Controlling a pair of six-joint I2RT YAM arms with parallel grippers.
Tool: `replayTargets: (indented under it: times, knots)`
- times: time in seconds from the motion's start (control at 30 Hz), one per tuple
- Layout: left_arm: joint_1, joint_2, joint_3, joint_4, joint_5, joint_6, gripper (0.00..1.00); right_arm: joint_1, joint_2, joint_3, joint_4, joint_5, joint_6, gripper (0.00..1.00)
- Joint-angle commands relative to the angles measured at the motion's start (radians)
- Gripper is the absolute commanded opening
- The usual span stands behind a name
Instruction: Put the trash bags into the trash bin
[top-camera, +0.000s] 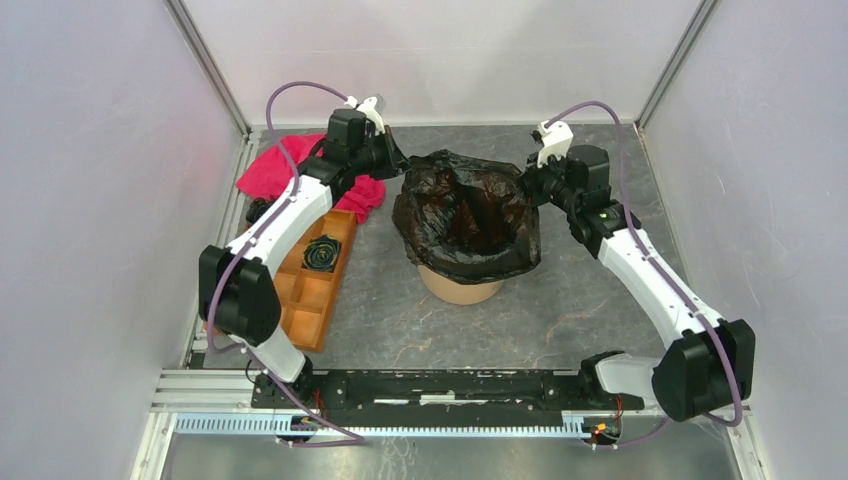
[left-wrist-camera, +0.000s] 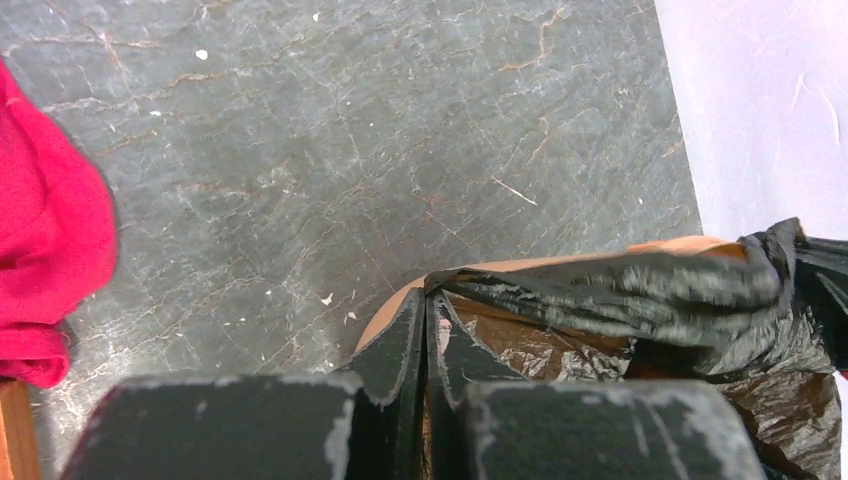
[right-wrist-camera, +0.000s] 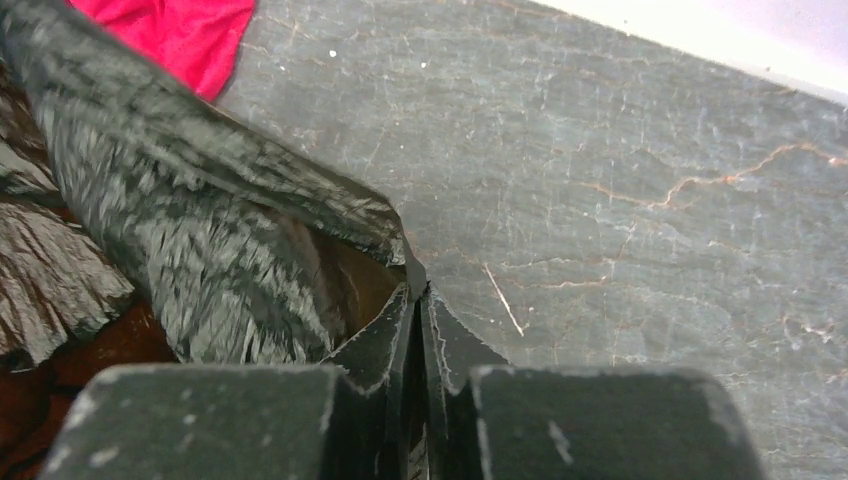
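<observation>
The black trash bag (top-camera: 465, 205) is draped over the mouth of the orange trash bin (top-camera: 460, 290) at the table's centre, and only the bin's base shows below it. My left gripper (top-camera: 400, 165) is at the bag's left edge. In the left wrist view it (left-wrist-camera: 430, 300) is shut on a pinch of the bag (left-wrist-camera: 650, 290) just over the bin's rim (left-wrist-camera: 385, 320). My right gripper (top-camera: 530, 183) is at the bag's right edge. In the right wrist view it (right-wrist-camera: 415, 295) is shut on the stretched film of the bag (right-wrist-camera: 180, 240).
A red cloth (top-camera: 275, 170) lies at the back left behind the left arm. An orange-brown compartment tray (top-camera: 310, 300) along the left side holds a dark coiled roll (top-camera: 322, 253). White walls enclose the table on three sides.
</observation>
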Motion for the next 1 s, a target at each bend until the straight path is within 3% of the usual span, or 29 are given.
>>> replayTargets:
  times: [0.0, 0.2, 0.33, 0.6, 0.77, 0.87, 0.97]
  knots:
    - [0.025, 0.028, -0.003, 0.057, 0.065, -0.085, 0.06, -0.021, 0.021, -0.048, 0.075, -0.024, 0.023, 0.10]
    - [0.036, 0.056, -0.059, 0.052, 0.110, -0.102, 0.02, -0.033, 0.020, -0.091, 0.059, -0.049, 0.032, 0.11]
    - [0.044, -0.012, -0.162, 0.076, 0.111, -0.105, 0.02, -0.032, -0.015, -0.086, 0.041, -0.078, 0.014, 0.19]
    - [0.051, -0.112, -0.227, 0.014, 0.078, -0.060, 0.06, -0.031, -0.016, -0.069, -0.010, -0.011, 0.003, 0.20]
    - [0.052, -0.208, -0.177, -0.096, -0.020, 0.007, 0.39, -0.031, -0.108, 0.016, -0.151, 0.110, -0.019, 0.42]
    - [0.053, -0.284, -0.192, -0.145, -0.098, 0.017, 0.75, -0.033, -0.191, 0.008, -0.209, 0.207, -0.003, 0.61]
    - [0.056, -0.388, -0.247, -0.167, -0.153, -0.004, 0.94, -0.031, -0.306, -0.049, -0.228, 0.242, 0.004, 0.77]
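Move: The trash bin stands between my hands, its middle about 8 cm back, 10 cm right and 14 cm below my left hand. I already hold the bag's far edge stretched over it. The pink cloth lies some 12 cm ahead and 22 cm left of my left hand, the wooden tray about 11 cm back and 25 cm left. From my right hand the bin is about 6 cm back, 11 cm left and 14 cm below. I pull the bag edge down past the bin's rim with both closed grippers, my left hand sinking about 8 cm and drawing back, my right hand about 5 cm, pausing low. Then I open both, let go of the bag, and lift away outward, left hand up and left, right hand up and right, both easing back. My left wrist tips down some 13 degrees, then partly levels. ##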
